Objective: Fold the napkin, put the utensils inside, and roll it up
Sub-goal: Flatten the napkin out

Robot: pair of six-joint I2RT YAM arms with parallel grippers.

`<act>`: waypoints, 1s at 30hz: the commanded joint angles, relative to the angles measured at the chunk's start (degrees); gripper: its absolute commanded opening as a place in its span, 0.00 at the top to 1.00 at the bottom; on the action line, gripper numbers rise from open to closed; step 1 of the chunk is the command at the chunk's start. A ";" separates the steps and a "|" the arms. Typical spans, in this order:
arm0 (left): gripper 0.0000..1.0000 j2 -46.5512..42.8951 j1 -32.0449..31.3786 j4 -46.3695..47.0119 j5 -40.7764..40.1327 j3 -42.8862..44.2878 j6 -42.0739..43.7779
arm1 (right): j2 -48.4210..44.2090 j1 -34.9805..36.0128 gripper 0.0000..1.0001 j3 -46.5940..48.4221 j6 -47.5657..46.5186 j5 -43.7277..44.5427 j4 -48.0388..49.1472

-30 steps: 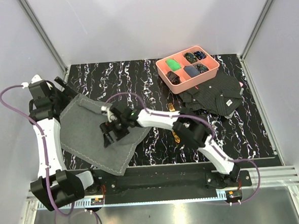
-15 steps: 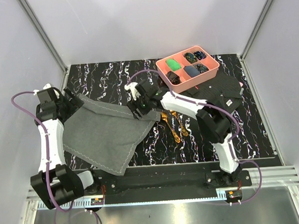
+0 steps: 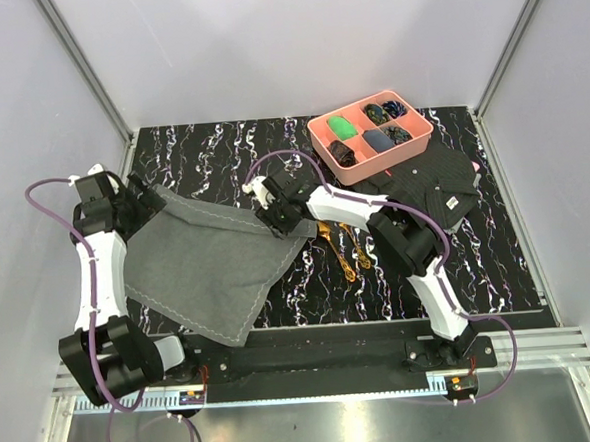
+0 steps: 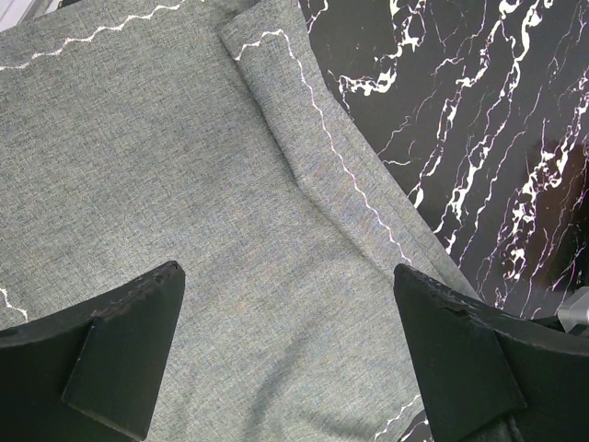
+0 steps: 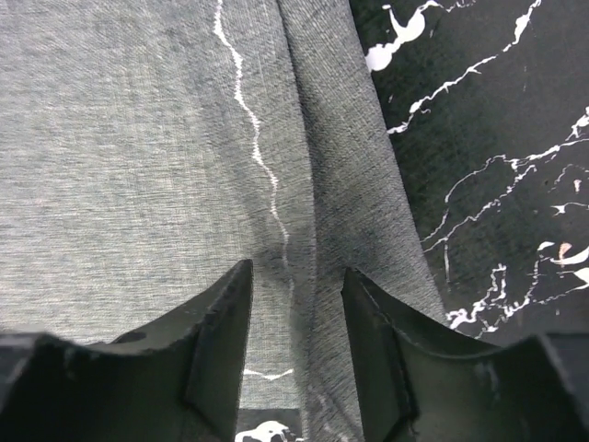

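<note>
The grey napkin (image 3: 207,261) lies spread on the left half of the black marbled table. My left gripper (image 3: 139,205) hovers over the napkin's far left corner, open wide, with a folded-over stitched edge under its jaws (image 4: 287,272). My right gripper (image 3: 275,220) sits at the napkin's far right corner. In the right wrist view its jaws (image 5: 296,269) stand narrowed astride a raised fold of the stitched edge (image 5: 138,138), with a gap still showing on either side. The gold utensils (image 3: 342,250) lie on the table just right of the napkin.
A pink tray (image 3: 391,160) with small dark and green items stands at the back right. A black patterned cloth with a white tag (image 3: 434,192) lies in front of it. Grey walls close in the table on three sides.
My right arm has swung from the napkin's middle to its far right corner and its jaws have narrowed. The napkin still lies in about the same place. The left gripper shifted slightly and stayed open.
</note>
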 commanded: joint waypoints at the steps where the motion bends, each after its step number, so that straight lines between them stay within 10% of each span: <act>1: 0.01 -0.24 0.07 2.54 -0.23 -0.92 1.07 | 1.47 0.28 0.64 2.61 -1.20 2.53 0.23; 5: 0.01 -0.76 -0.02 3.06 0.47 -2.33 -0.07 | 2.00 -0.69 1.00 4.45 0.02 1.30 0.23; 19: 0.01 -0.42 -13.63 18.18 -3.12 -23.33 -17.56 | 7.17 -13.87 1.00 16.22 13.73 -19.78 0.05; 30: 0.01 0.82 -14.79 19.32 -3.74 -28.96 -18.18 | 14.48 -19.94 0.98 24.49 21.12 -17.70 -2.57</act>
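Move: The napkin's folded far edge lies right between my part-open right fingertips, about 1 cm below them. From that hand, the napkin's right corner is some 8 cm to the right and level, the spoon 11 cm right and 5 cm back, the pink box about 20 cm right and 23 cm ahead. The napkin's middle lies roughly 8 cm back, 12 cm right and 17 cm below my left hand; the flap's left corner is about 10 cm ahead and 2 cm right of that hand. I shut my right fingers on the napkin's folded far edge and drag it about 14 cm forward and some 5 cm right, towards the pink box, lifting a few centimetres on the way and lowering again while the hand turns some 20 degrees clockwise. Meanwhile my open left hand sinks about 15 cm towards the napkin's middle, also going right and a little back, its fingers tipping further down. ##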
